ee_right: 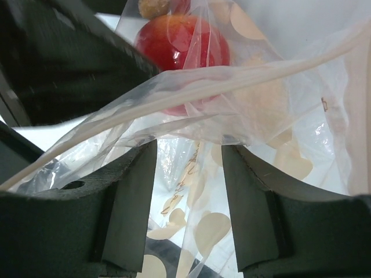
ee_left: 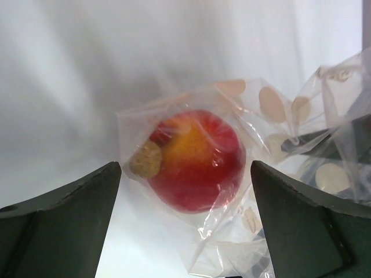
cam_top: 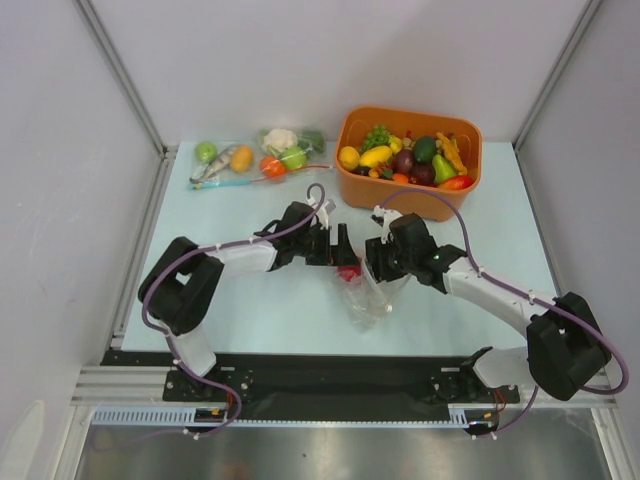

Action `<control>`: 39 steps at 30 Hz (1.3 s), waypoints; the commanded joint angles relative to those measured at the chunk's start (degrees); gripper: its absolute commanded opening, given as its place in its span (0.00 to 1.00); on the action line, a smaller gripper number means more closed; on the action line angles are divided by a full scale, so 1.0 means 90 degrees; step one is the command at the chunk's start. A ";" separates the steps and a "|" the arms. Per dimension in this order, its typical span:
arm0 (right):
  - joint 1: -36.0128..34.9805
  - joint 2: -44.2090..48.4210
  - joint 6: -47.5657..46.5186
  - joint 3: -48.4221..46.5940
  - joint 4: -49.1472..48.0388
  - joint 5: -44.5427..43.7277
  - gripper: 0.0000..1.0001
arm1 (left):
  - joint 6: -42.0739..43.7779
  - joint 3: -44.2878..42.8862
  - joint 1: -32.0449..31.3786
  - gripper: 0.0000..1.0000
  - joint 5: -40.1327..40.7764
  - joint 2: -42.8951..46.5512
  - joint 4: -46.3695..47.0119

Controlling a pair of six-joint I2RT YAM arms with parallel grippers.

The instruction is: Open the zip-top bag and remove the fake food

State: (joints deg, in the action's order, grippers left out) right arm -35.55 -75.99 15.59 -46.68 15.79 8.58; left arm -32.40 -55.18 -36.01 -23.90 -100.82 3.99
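Observation:
The zip-top bag [cam_top: 366, 297] lies crumpled at mid-table, clear plastic with pale round spots. Inside it sits a round red fruit with a yellow patch [ee_left: 197, 159], the only fake food I can make out, with a small tan lump beside it. My left gripper [cam_top: 345, 250] is open, and its jaws stand wide on either side of the bagged fruit [cam_top: 350, 272] without touching it. My right gripper [cam_top: 376, 262] is at the bag's right side. Its jaws [ee_right: 188, 149] stand apart, with loose bag film hanging in the gap and the pale zip strip [ee_right: 191, 87] draped over their tips.
An orange basket [cam_top: 360, 195] full of plastic fruit and vegetables stands at the back right. Two other clear bags [cam_top: 228, 162] [cam_top: 290, 150] holding food lie at the back left. Metal frame rails run along the table's sides.

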 commanded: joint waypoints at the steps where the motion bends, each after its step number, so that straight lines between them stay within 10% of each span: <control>1: -0.0015 0.0181 -0.0014 0.0088 -0.0036 -0.0035 0.54 | -0.0217 -0.0070 0.0143 1.00 -0.0206 0.0030 0.0611; 21: -0.0025 0.0162 -0.0073 0.0069 0.0032 -0.0094 0.54 | -0.0648 -0.0685 0.0241 0.89 0.0009 -0.1161 0.0465; 29: -0.0015 0.0084 -0.0112 0.0069 0.0033 -0.0123 0.54 | -0.0570 -0.0637 0.0241 0.63 -0.0088 -0.1201 0.0358; 39: -0.0112 -0.0151 -0.0083 0.0098 -0.0318 0.0209 0.54 | -0.0716 -0.0197 0.0193 0.05 -0.0225 -0.0888 0.0533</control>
State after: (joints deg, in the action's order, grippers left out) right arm -35.75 -76.64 15.35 -45.91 15.68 8.64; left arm -38.76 -57.98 -34.22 -25.36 -111.09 8.29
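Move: Just ahead of the left hand, about 3 cm forward and 5 cm below, is the bag's closed far corner. The red fake fruit inside the bag lies some 4 cm nearer the base than that corner, almost under the left hand. The bag's zip rim stands roughly 6 cm to the left hand's right and 5 cm back. From the right hand the corner lies about 5 cm ahead, 7 cm left and 8 cm lower. Reaching forward over the red fruit with fingers wide, the left hand goes about 3.5 cm towards the bag's far corner, then sinks. It draws back nearly 2 cm while shutting, still sinking to some 4 cm below its start, and pinches the film at the corner. The right hand stays at the bag's mouth, fingers half open. ##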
